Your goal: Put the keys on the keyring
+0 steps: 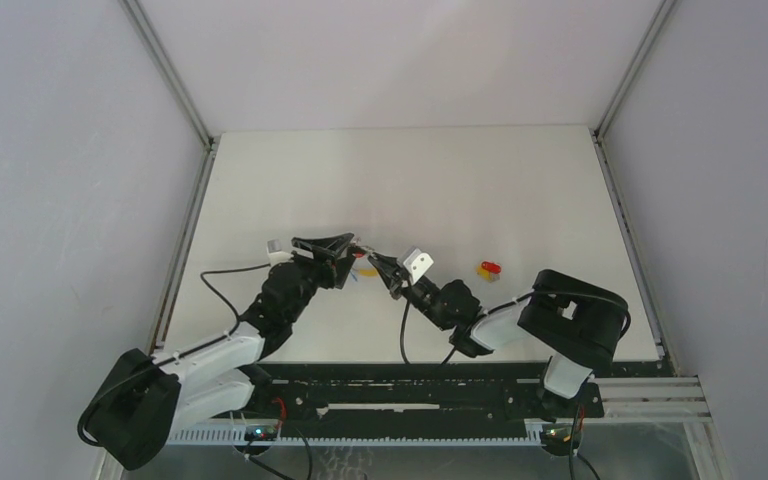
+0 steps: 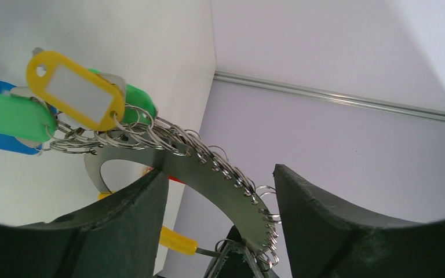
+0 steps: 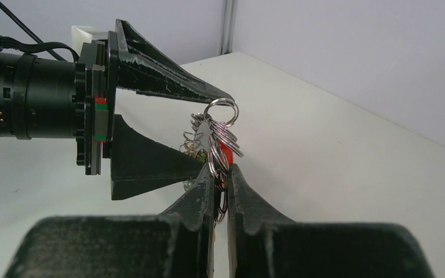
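Note:
The keyring (image 2: 208, 174) is a grey metal arc lined with small split rings, hung with yellow (image 2: 75, 90), green and blue tags. It hangs above the table between both grippers (image 1: 365, 255). My right gripper (image 3: 220, 172) is shut on its lower edge and rings. My left gripper (image 2: 220, 171) is open, its fingers (image 2: 324, 220) on either side of the arc; in the right wrist view the upper fingertip (image 3: 208, 95) touches a split ring. Loose keys (image 1: 489, 268) with red and yellow heads lie on the table to the right of my right gripper.
The white table (image 1: 410, 180) is walled by grey panels with metal rails at the left (image 1: 185, 250) and right (image 1: 625, 240) edges. A black cable (image 1: 222, 290) loops beside the left arm.

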Robot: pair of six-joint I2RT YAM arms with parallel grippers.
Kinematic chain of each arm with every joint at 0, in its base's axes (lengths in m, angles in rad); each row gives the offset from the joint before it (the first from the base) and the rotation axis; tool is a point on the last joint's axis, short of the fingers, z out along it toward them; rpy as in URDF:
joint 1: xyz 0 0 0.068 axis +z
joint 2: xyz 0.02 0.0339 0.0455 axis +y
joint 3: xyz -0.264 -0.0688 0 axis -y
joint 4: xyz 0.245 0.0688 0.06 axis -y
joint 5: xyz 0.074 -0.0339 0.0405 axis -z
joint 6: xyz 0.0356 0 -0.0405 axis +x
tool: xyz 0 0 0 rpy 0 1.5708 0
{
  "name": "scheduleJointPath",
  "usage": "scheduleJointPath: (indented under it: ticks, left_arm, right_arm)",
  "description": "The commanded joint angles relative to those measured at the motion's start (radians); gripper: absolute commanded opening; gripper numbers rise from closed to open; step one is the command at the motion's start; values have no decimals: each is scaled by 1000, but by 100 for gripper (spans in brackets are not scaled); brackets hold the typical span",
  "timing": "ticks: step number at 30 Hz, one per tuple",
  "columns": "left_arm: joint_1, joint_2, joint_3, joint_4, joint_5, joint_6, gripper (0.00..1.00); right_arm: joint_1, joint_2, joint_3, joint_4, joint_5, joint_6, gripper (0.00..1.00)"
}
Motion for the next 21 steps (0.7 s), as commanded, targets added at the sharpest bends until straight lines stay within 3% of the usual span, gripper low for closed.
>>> scheduleJointPath:
  ticks: [1,16,21]
  left_arm:
    - [6,24,-30,147,-3,-51,67]
    - [9,4,-73,296,-31,-91,40]
    - [15,1,-77,296,-31,-69,18]
  right_arm:
    - [37,8,4,103,-17,10,0]
    - [86,46,-30,104,-24,7,1]
    - [95,49,-48,103,-30,6,8]
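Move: The stretch of keyring I want sits between my open left fingertips, roughly 1 cm ahead and 1 cm to the right. The strung keys hang some 8 cm below my left hand, level with it fore and aft; the yellow handle hangs 4 cm to its right, about 7 cm down. For my right hand, already pinching the ring's end, that same stretch lies about 2 cm ahead and 4 cm to the left, at nearly the same height. I close my left fingers, one above and one below the metal ring, from about three-quarters open to under half, until they bracket it snugly. My left hand stays almost in place, dipping under 1 cm and recovering while it rolls about 5 degrees. My right hand keeps its pinch on the ring's end and eases down and back about 2 cm. ##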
